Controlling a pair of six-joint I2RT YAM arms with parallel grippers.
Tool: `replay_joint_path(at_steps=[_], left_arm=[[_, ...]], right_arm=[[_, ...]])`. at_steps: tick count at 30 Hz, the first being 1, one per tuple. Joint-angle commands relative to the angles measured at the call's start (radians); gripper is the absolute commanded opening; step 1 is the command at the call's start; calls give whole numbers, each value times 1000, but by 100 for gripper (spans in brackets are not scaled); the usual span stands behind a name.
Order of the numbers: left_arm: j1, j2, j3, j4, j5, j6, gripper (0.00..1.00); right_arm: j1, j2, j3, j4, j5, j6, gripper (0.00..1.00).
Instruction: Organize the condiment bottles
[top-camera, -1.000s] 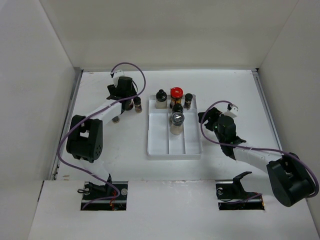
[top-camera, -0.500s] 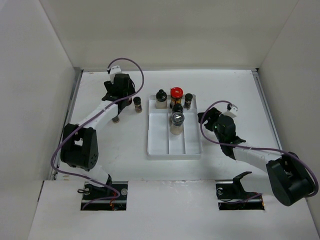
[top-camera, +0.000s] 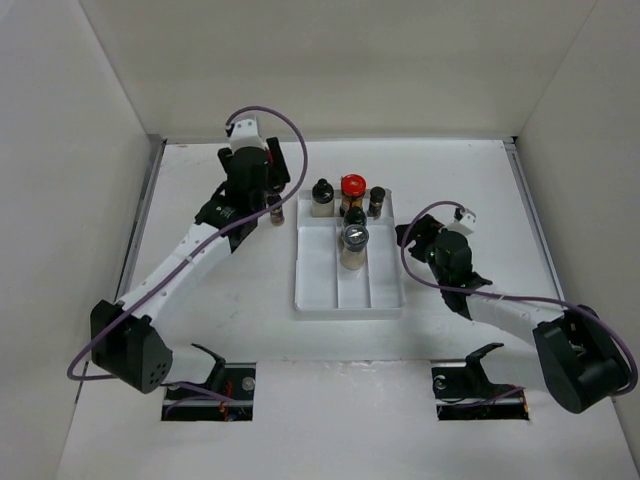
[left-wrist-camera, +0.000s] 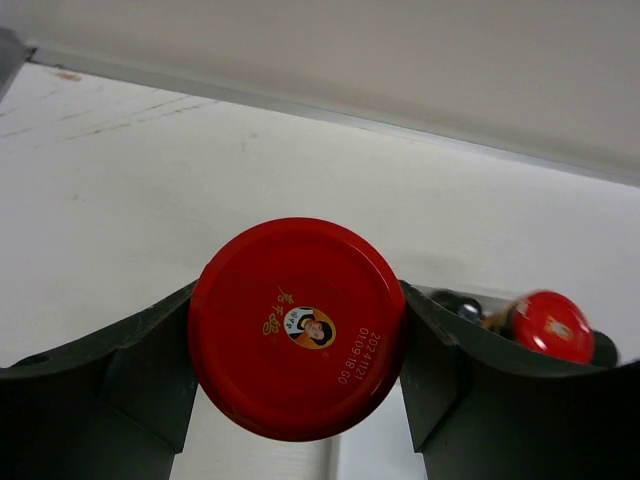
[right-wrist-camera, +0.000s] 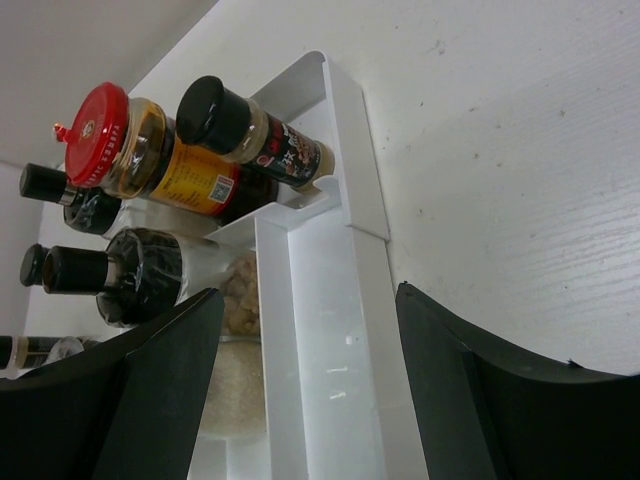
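My left gripper (top-camera: 255, 195) is shut on a brown jar with a red lid (left-wrist-camera: 297, 328), left of the white divided tray (top-camera: 322, 290); in the top view the gripper hides this jar. A small dark jar (top-camera: 275, 209) stands on the table just right of it. In the tray's far compartments stand a black-capped bottle (top-camera: 321, 196), a second red-lidded jar (top-camera: 352, 188) and a small dark jar (top-camera: 377, 200). A clear jar with a silvery lid (top-camera: 353, 243) stands in the middle lane. My right gripper (top-camera: 408, 238) is open and empty at the tray's right wall (right-wrist-camera: 345, 250).
White walls enclose the table on the left, back and right. The back wall's base runs close behind the left gripper in the left wrist view (left-wrist-camera: 400, 130). The tray's outer lanes (top-camera: 350, 290) hold nothing. Purple cables loop over both arms.
The left arm has stretched out and its wrist has swung right, toward the tray, with the red-lidded jar in its jaws. The right arm has not moved.
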Motion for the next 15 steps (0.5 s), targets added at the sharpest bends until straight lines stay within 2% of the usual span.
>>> replay_joint_path(at_steps=[1,7,10,15], left_arm=[[-84,-103,72,95,-23,37,37],[-227,-91,-20,144,-24,3,37],[-272,-51,-60,208,-24,0,37],[-307,31,-71,227,-24,-13,36]], right_arm=[[10,-33,24,66,-9,-10,77],[10,-42,23,61,-6,-12,77],[10,-50,20,61,-5,-12,77],[4,-59,15,60,-3,-12,77]])
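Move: The left hand already holds the red-lidded jar high over the table. The tray's empty left compartment lies about 10 cm back, 12 cm to the right and some 27 cm below. The black-capped bottle in the tray's far row stands 5 cm ahead and 13 cm right, the clear-topped bottle 10 cm back and 21 cm right, and the small spice bottle 3 cm ahead, nearly under the hand. From the right hand the compartment is roughly 20 cm left and 3 cm back. The left hand keeps its grip on the red-lidded jar and swings it some 12 cm to the right and about 5 cm back, away from the small spice bottle and towards the tray's left compartment. It first climbs a further 2 cm, then sinks to end about 4 cm lower than it began, while the wrist turns some 15 degrees clockwise. ##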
